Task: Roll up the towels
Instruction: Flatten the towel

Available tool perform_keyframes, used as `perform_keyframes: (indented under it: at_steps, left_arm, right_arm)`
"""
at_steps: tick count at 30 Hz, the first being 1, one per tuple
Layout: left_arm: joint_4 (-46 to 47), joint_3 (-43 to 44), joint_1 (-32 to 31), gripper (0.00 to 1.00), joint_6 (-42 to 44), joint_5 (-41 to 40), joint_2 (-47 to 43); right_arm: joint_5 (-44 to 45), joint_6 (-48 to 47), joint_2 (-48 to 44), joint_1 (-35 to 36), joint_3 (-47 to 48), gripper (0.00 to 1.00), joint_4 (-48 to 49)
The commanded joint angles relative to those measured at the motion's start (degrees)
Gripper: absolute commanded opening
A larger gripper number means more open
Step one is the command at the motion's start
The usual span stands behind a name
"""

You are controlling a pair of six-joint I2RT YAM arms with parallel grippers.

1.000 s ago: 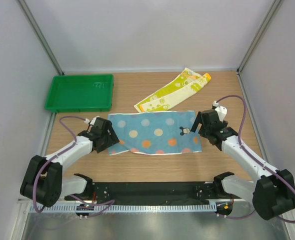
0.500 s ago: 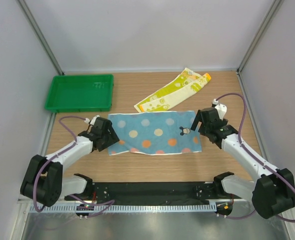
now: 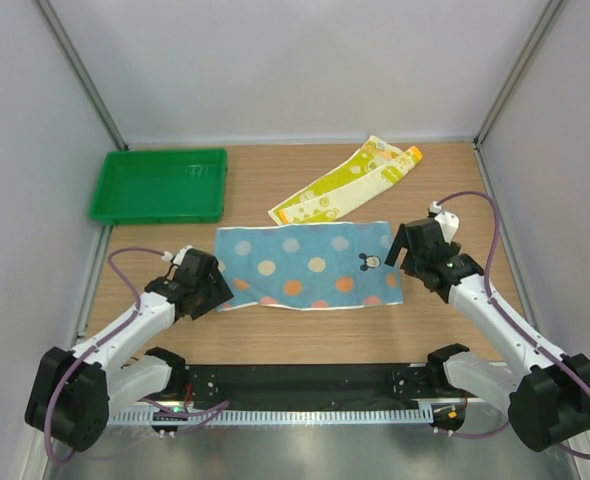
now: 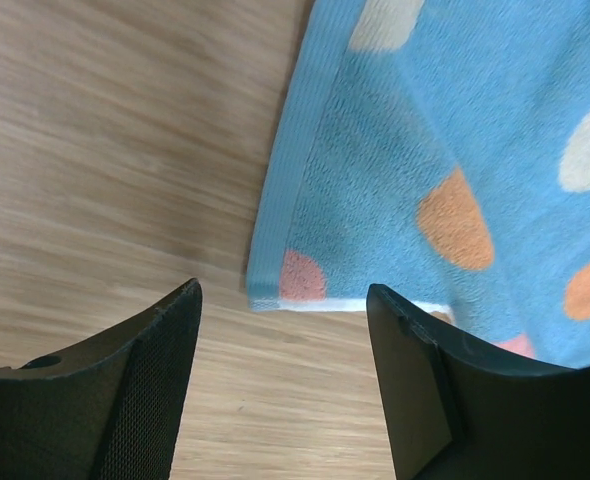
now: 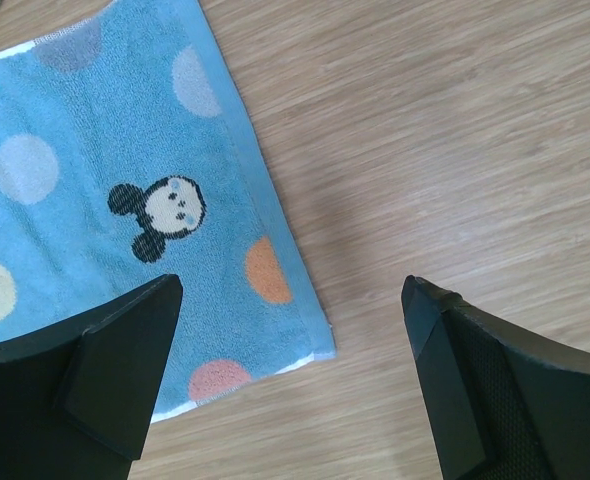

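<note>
A light blue towel (image 3: 310, 265) with coloured dots and a mouse print lies spread flat on the wooden table (image 3: 305, 330). A long yellow-green and white towel (image 3: 345, 182) with an orange end lies slantwise behind it. My left gripper (image 3: 211, 288) hovers open at the blue towel's near left corner. In the left wrist view that corner (image 4: 275, 290) sits just beyond the gap of the left gripper (image 4: 283, 296). My right gripper (image 3: 403, 256) stands open over the right edge. Its wrist view shows the blue towel (image 5: 105, 200) and its near right corner between the fingers of the right gripper (image 5: 290, 286), which hold nothing.
A green plastic tray (image 3: 159, 186) sits at the back left of the table. Grey walls enclose the table on three sides. A black rail (image 3: 305, 385) with the arm bases runs along the near edge.
My left arm has drawn back toward the near left, bringing its gripper from the blue towel's left edge to its near left corner. The right arm has barely shifted.
</note>
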Motion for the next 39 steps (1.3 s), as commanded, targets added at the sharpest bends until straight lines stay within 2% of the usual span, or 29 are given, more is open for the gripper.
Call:
perform_keyframes:
  at_steps: [1,8,14,20,21,24,33,39]
  left_arm:
    - [-0.96,-1.07,-1.25,0.68,-1.89,0.49,0.54]
    - [0.62,-0.63,-2.22,0.65,-2.42,1.02,2.21]
    - [0.97,-0.02,-2.66,0.51,-2.33,1.19,2.92]
    - [1.15,1.13,-2.75,0.29,-1.72,0.93,4.15]
    - [1.06,1.21,-2.75,0.17,-1.63,0.93,4.32]
    - [0.71,1.92,-2.66,0.0,-1.19,1.19,4.59]
    - [-6.14,5.17,-2.74,0.0,-0.4,-2.14,0.38]
    - [-12.12,6.22,-2.66,0.0,-1.1,-3.64,-4.37]
  right_arm:
    - [0.32,0.87,-1.57,0.07,2.22,1.0,-1.1]
    - [0.5,1.04,-1.92,0.07,1.96,1.0,-1.8]
    - [0.68,0.78,-1.39,0.07,1.61,1.0,-1.63]
    - [0.68,0.78,-0.69,0.07,1.34,1.0,-1.36]
    - [0.68,0.78,-0.86,0.07,1.26,1.0,-1.28]
    - [0.76,0.78,-0.78,0.07,0.82,1.0,-1.1]
    - [-1.43,1.92,-0.08,-0.02,1.17,1.0,-2.07]
    - [-2.57,6.31,0.54,0.07,1.26,0.97,-7.86]
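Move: Just beneath the left fingertips is the near left corner of the blue towel, about 1 cm back, level sideways and some 2 cm down. From that hand the towel's middle lies about 8 cm ahead and 17 cm right; the green tray is roughly 28 cm ahead and 16 cm left, the yellow towel 27 cm ahead and 26 cm right. From the right hand the same corner is about 37 cm left, 3 cm back and 9 cm below. Settling the left hand about 1.5 cm down and a centimetre back and right onto the blue towel's near left corner, shut the half-open fingers fully to pinch it, then raise the hand roughly 3.5 cm, still pinching. The right hand waits wide open above the near right corner, only at the end easing back and down about a centimetre each. ##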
